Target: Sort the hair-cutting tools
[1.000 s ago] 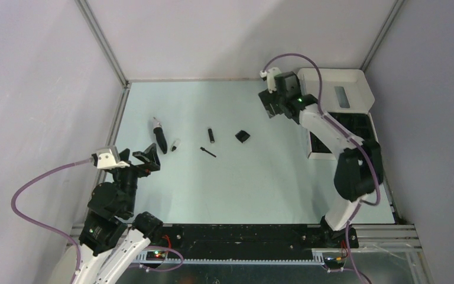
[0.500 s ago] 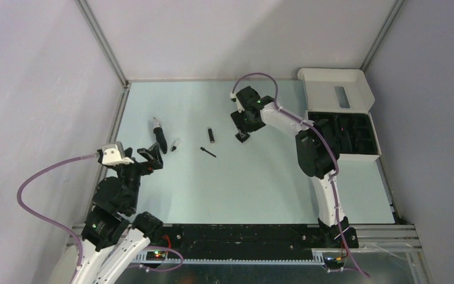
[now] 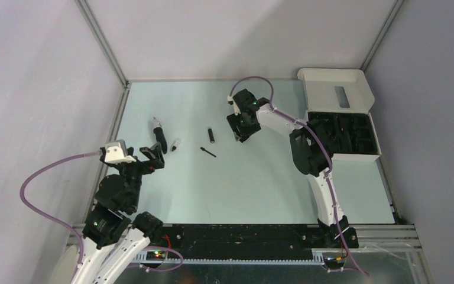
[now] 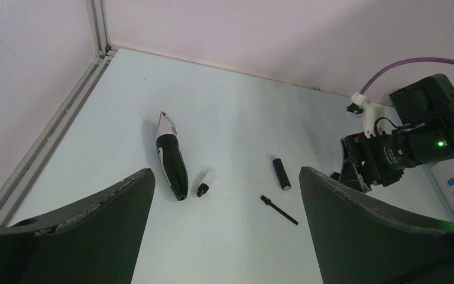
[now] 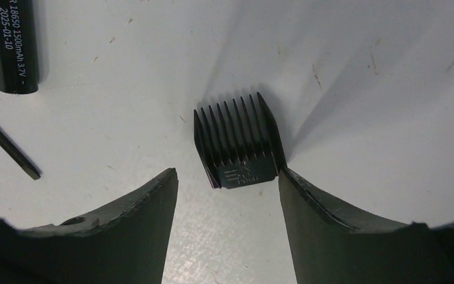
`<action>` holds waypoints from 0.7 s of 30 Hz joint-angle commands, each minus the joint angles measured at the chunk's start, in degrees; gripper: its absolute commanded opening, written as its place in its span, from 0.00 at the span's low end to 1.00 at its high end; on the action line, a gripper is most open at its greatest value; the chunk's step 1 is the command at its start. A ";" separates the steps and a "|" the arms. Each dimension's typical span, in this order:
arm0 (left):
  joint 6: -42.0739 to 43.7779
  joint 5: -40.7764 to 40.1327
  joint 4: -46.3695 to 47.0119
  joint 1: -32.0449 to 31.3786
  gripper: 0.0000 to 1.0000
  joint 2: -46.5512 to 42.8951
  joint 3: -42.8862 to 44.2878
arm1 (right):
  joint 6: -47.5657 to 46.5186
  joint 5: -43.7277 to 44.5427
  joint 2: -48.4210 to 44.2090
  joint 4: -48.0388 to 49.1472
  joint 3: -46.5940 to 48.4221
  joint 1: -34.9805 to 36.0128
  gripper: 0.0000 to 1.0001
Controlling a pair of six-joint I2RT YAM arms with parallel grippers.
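The hair-cutting tools lie on the pale table. The tapered trimmer body is at the left, with a small black-and-white cap piece beside it. Further right are a short cylinder and a thin stick. The squarish comb attachment lies flat just ahead of my right gripper, which is open; the right fingertip touches the comb's corner. In the top view the gripper hides the comb. My left gripper is wide open, hovering short of the trimmer body.
The white box with its black moulded insert and raised lid stands at the right rear of the table. Metal frame rails run along the left edge. Grey walls enclose the back and sides.
My right arm swung left from the white box and came down at the comb attachment. The left gripper edged slightly forward toward the trimmer body, still open.
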 commanded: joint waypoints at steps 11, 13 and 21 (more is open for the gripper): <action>1.20 1.13 1.94 0.40 1.00 0.89 0.77 | 5.39 -16.05 -0.89 2.73 1.66 5.34 0.68; 1.18 1.28 1.92 0.41 1.00 0.90 0.77 | 5.05 -15.63 -2.89 5.00 0.08 5.98 0.69; 1.22 1.35 2.02 0.40 1.00 0.74 0.76 | 7.38 -2.73 -4.27 3.64 0.69 5.80 0.69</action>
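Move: The guard comb sits just in front of my right hand's open fingers, about 2 cm ahead of the hand point, centred and some 2 cm lower; one fingertip is right by its near right corner. From that hand the battery lies roughly 12 cm left and 4 cm ahead, and the thin black stick about 13 cm left and 4 cm back, both near table level. From my idle left hand the comb is some 22 cm ahead, 28 cm right and 26 cm below. With my right fingers staying part-open, I dip about 1 cm at the comb, then sweep left some 8 cm and back about 5 cm, pushing the comb along towards the battery and stick. The hand rolls its left side up and twists a little counter-clockwise, roughly 10 degrees each; at the end I lift a centimetre or two and just start forward again. ##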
